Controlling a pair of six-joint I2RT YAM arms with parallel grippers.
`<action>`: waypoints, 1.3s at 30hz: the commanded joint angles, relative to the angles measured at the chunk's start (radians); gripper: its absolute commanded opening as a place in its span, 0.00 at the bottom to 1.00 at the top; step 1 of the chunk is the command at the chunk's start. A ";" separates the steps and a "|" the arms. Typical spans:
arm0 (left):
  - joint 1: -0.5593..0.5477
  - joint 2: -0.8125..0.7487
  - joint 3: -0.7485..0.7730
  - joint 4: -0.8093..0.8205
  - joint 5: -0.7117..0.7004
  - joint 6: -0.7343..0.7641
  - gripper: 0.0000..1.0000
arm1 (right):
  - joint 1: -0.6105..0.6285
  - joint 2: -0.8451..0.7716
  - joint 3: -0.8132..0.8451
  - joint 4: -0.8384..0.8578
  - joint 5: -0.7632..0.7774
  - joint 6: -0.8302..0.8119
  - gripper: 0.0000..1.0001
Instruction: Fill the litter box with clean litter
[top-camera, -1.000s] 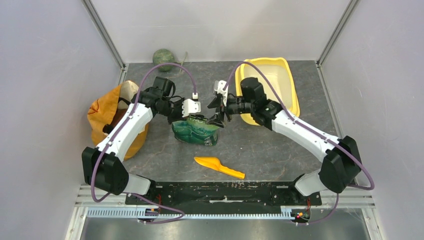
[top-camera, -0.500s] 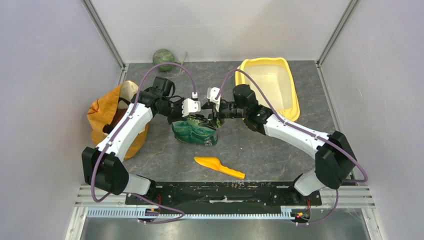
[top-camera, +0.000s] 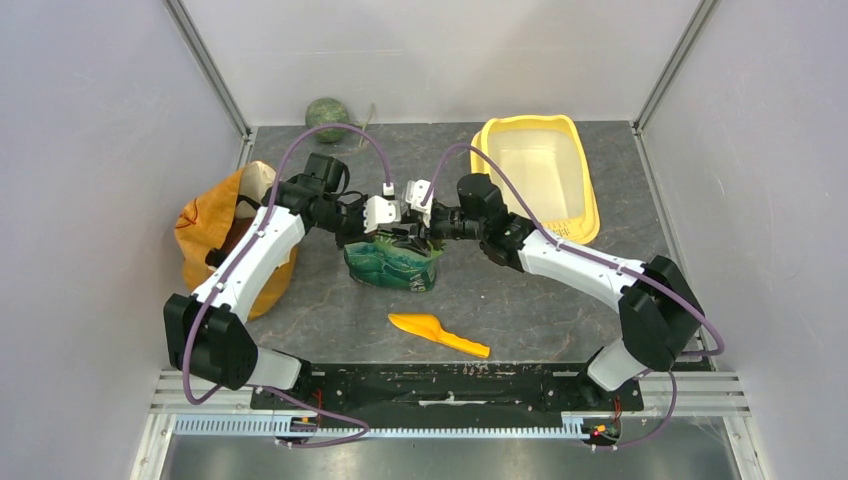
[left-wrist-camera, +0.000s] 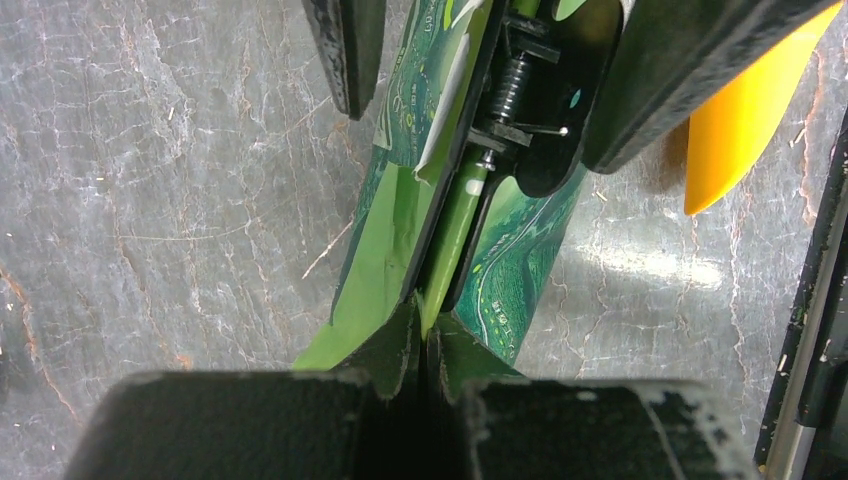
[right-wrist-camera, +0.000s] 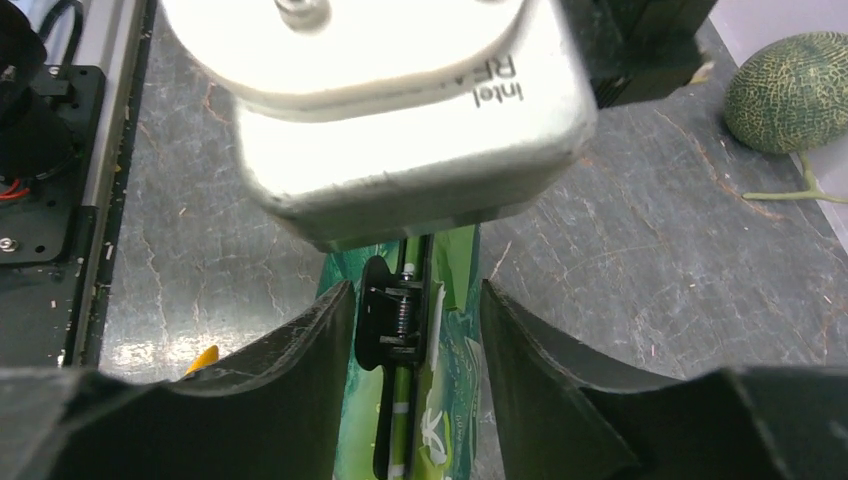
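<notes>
The yellow litter box (top-camera: 578, 185) stands at the back right with a bare pale basin; no clean litter shows in any view. A green printed pouch (top-camera: 392, 265) stands mid-table, its top edge pinched by a black spring clip (right-wrist-camera: 395, 315). My left gripper (left-wrist-camera: 425, 345) is shut on the pouch's top edge (left-wrist-camera: 385, 260) beside the clip (left-wrist-camera: 520, 110). My right gripper (right-wrist-camera: 415, 330) is open and straddles the clip from the opposite side. Its left finger (right-wrist-camera: 290, 370) is close to the clip, and a gap separates the right finger (right-wrist-camera: 540, 370) from the pouch (right-wrist-camera: 450, 400).
An orange-yellow bag (top-camera: 200, 225) slumps at the left behind my left arm. An orange scoop (top-camera: 438, 333) lies on the table in front of the pouch. A green melon (top-camera: 327, 113) rests at the back wall. The two wrists nearly meet above the pouch.
My right arm has shifted slightly left at the pouch, and its jaws now straddle the clip and stand narrower. The left gripper and the pouch have not moved.
</notes>
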 joint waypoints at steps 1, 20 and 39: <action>0.006 -0.022 0.070 0.053 0.149 -0.045 0.02 | 0.005 0.016 0.012 0.040 0.032 -0.026 0.56; 0.025 -0.031 0.036 0.053 0.150 -0.024 0.02 | 0.004 -0.016 0.040 0.038 0.048 0.009 0.06; 0.056 -0.022 0.025 0.053 0.156 -0.017 0.02 | -0.032 -0.052 0.072 0.056 0.020 0.080 0.00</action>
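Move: The black bag clip is right at the right hand: its spring and finger paddles lie between the open fingers, about 1 cm to the left and 1 cm below. The green litter bag hangs under it, its middle some 3 cm back and 9 cm down. The yellow scoop lies roughly 18 cm back and 8 cm right; the litter box stands about 11 cm ahead and 26 cm right. From the left hand, the clip is about 4 cm right and 2 cm up. The right hand, already astride the clip, settles less than 1 cm down and about half a centimetre forward, then shuts its fingers by nearly half their gap until the two paddles stop them; it keeps squeezing, with the gripper's effort rising, while it eases up about half a centimetre and tips a few degrees. The left hand stays practically in place, its shut fingers still pinching the bag's folded top at the end of the clip, so the bag is held against the right hand's squeeze. ##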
